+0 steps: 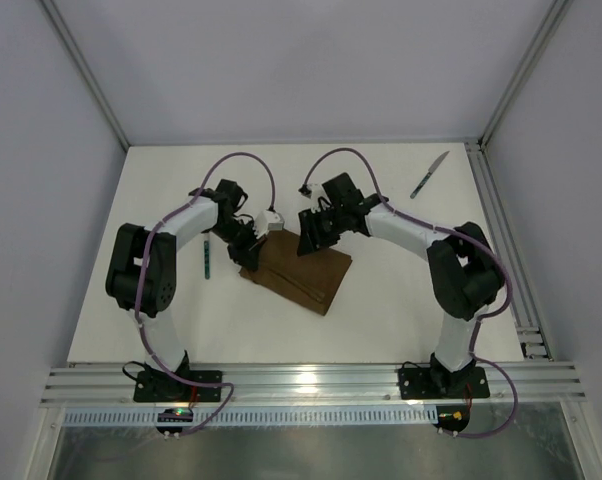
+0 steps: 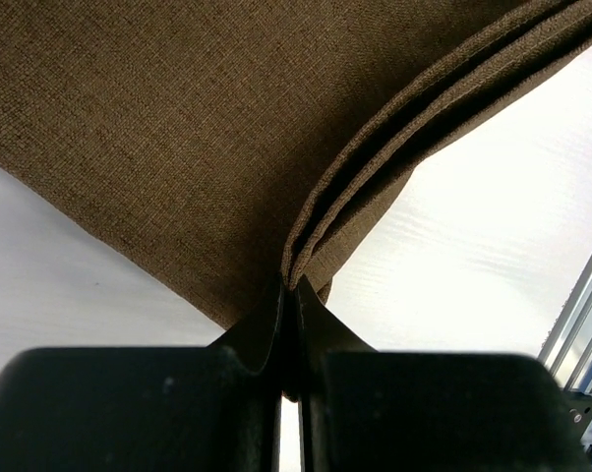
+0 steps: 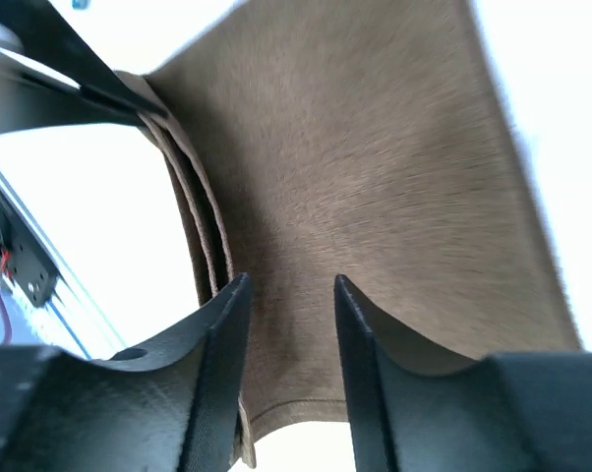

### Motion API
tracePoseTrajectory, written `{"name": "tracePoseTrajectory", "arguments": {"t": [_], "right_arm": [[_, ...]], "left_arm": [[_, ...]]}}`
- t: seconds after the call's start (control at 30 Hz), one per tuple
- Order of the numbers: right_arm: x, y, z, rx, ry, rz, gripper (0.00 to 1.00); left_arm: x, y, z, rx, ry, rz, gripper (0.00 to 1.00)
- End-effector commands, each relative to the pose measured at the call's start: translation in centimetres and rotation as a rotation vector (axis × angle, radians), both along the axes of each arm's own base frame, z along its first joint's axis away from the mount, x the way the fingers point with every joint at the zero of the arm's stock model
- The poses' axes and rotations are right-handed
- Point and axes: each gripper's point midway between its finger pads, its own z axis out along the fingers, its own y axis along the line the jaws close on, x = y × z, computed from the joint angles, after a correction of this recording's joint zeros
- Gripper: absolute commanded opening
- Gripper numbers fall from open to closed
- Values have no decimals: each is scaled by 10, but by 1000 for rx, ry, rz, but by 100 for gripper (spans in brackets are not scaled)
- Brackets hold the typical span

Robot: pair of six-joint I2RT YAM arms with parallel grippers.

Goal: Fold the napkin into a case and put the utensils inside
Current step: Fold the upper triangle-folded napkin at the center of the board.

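The dark brown napkin (image 1: 299, 274) lies folded into an oblong of several layers in the middle of the table. My left gripper (image 1: 251, 246) is at its near left corner, shut on the stacked fold edges (image 2: 294, 280). My right gripper (image 1: 312, 238) hovers over the middle of the napkin with its jaws open and only the flat cloth (image 3: 375, 177) showing between its fingers (image 3: 220, 324). The knife (image 1: 430, 174) lies at the far right of the table. The fork (image 1: 208, 257) with the teal handle lies left of the napkin, beside the left arm.
Aluminium rails run along the table's right side (image 1: 501, 240) and near edge (image 1: 311, 382). White walls enclose the table. In the right wrist view the left gripper's dark finger (image 3: 80, 84) shows at the upper left, touching the napkin's corner.
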Motion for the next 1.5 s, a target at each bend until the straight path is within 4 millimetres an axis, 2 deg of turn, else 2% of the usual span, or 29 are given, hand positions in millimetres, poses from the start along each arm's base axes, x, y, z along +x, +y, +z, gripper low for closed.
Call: {"name": "tracePoseTrajectory", "arguments": {"t": [0.0,0.03,0.07,0.17,0.2,0.3,0.43,0.6,0.8,0.97,1.0,1.07,1.2,1.47], "right_arm": [[15,-8,36,20,-140,-30,45],[11,-6,41,48,-167,-12,47],[8,-3,43,62,-191,16,55],[-19,15,48,142,-223,127,69],[-31,23,48,168,-219,170,70],[-46,35,37,163,-221,216,72],[-57,38,9,109,-205,225,73],[-67,46,-5,109,-183,242,73],[-62,33,-29,2,-218,169,73],[-71,32,-23,53,-225,189,73],[-77,28,-29,49,-215,192,73],[-78,28,-18,90,-255,191,73],[-82,21,-20,73,-279,182,73],[-85,29,-16,72,-293,192,73]], "left_arm": [[0,-6,21,-56,-34,-10,0],[-1,-7,23,-60,-34,-11,0],[-1,-7,24,-63,-33,-7,0],[-3,-8,27,-74,-32,-6,0],[-3,-8,27,-75,-33,-4,0],[-2,-7,27,-66,-34,1,0],[-2,-7,27,-67,-35,4,0],[-4,-7,24,-61,-18,10,0],[-4,-7,25,-62,-19,6,0],[-4,-8,26,-67,-14,6,0],[-4,-9,26,-68,-14,7,0],[-2,-7,25,-60,-21,12,0],[-2,-6,24,-48,-26,8,0],[-2,-8,25,-58,-15,7,0]]}}
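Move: The right hand's half-open fingers hang about 7 cm above the napkin. The near folded edge that they go for lies some 10 cm back and 1 cm left; the napkin's right corner is about 11 cm right and 2 cm back, its near corner 15 cm back and 5 cm right. The left hand already pinches the napkin's left corner; from it, that spot on the folded edge is some 15 cm right, 6 cm back and a little lower. The left fingers keep their pinch on the napkin's corner, lifting about 1 cm and then easing back as much. The right hand opens wider while rising some 3 cm, sweeps back and left over the napkin, then drops and swings back to the right, ending about 10 cm back and 5 cm lower with its fingers astride the folded edge, still open and turned slightly counter-clockwise. ##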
